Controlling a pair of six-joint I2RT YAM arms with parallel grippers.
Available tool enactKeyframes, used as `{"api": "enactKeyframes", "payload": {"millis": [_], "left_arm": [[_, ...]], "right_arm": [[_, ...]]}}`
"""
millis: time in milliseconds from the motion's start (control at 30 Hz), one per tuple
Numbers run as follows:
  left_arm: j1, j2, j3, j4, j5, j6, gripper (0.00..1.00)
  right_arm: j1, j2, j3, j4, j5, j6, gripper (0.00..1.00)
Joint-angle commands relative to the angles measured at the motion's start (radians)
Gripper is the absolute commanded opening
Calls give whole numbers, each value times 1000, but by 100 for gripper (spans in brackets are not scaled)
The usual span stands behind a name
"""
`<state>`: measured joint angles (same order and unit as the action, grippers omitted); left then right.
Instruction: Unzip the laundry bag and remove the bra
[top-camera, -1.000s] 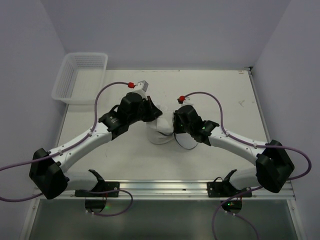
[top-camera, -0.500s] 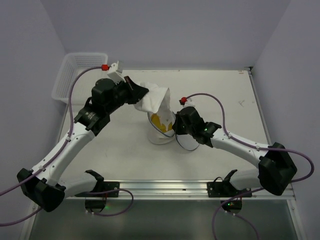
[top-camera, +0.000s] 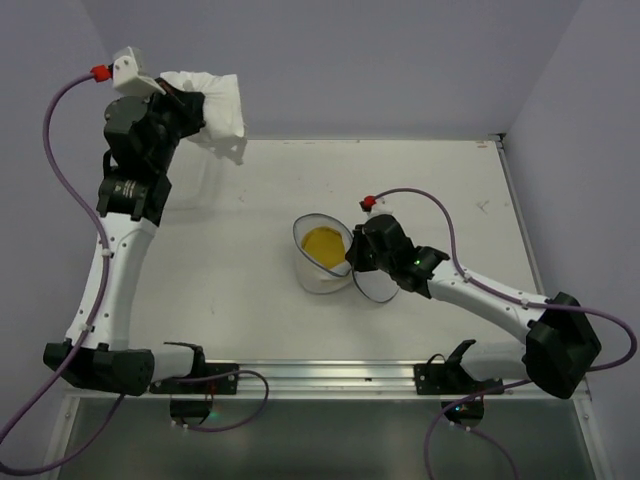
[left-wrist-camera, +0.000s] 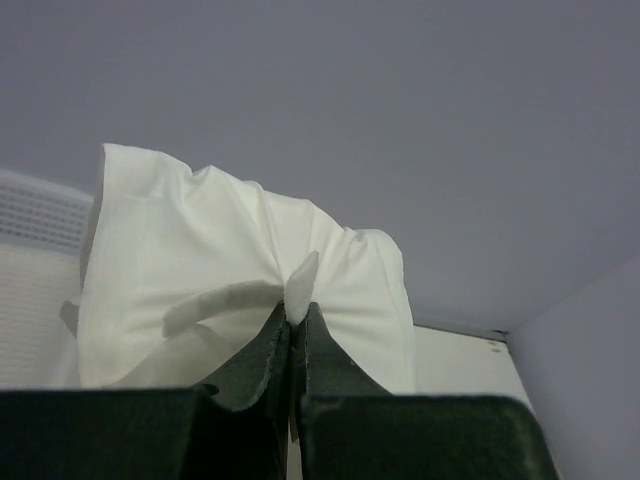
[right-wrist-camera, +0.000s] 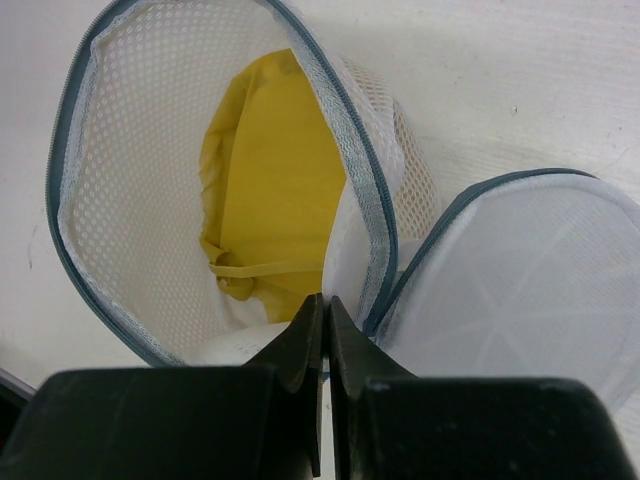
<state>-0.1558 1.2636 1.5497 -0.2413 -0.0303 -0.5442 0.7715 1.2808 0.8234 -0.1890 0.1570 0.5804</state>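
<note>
The laundry bag (top-camera: 316, 280) stands unzipped at mid-table, a white mesh pouch with a grey-blue zipper rim (right-wrist-camera: 345, 150). Its round lid flap (right-wrist-camera: 520, 290) hangs open to the right. A yellow garment (right-wrist-camera: 275, 180) with a thin strap lies inside. My right gripper (top-camera: 352, 262) is shut on the bag's right wall at the rim (right-wrist-camera: 326, 300). My left gripper (top-camera: 195, 115) is raised high at the back left, shut on a white padded bra (top-camera: 218, 108), which bunches in front of its fingers (left-wrist-camera: 200, 260).
A white slatted basket (left-wrist-camera: 35, 215) shows behind the bra at the back left. In the top view the raised left arm (top-camera: 125, 190) covers it. Purple walls close the table's back and sides. A cable (top-camera: 420, 195) loops over the right arm.
The left gripper pulled the white bra out of the bag and carried it up and to the back left. The bag now stands open with the yellow garment showing. The right gripper held its place.
</note>
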Motion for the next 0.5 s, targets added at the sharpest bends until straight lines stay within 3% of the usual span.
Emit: {"api": "enactKeyframes", "payload": {"millis": [0, 233, 467], "left_arm": [[125, 77, 50, -26, -31, 98, 0], [379, 278, 166, -1, 50, 159, 0], [452, 558, 433, -1, 165, 176, 0]], "right_arm": [[-3, -44, -9, 10, -28, -30, 0], [-3, -61, -10, 2, -88, -48, 0], [-3, -44, 5, -15, -108, -56, 0]]}}
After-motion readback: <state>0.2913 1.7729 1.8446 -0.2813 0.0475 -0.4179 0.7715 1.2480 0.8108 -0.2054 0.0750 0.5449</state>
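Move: The laundry basket, where the left hand is taking the white garment, lies about 21 cm ahead of that hand, 21 cm to its left and some 41 cm below. The open laundry bag with the yellow cloth inside stands about 14 cm back and 22 cm to the right of the left hand, also some 40 cm down. From the right hand the basket is about 35 cm ahead, 52 cm left and 7 cm lower. The white garment stays pinched in the left hand's shut fingers as they swing it fast to the left, about 21 cm, with some 13 cm forward and 11 cm down, towards the basket; the hand turns counter-clockwise some 20 degrees and tips down about 15. The right hand keeps its pinch on the laundry bag's rim, easing back barely 1.5 cm. ##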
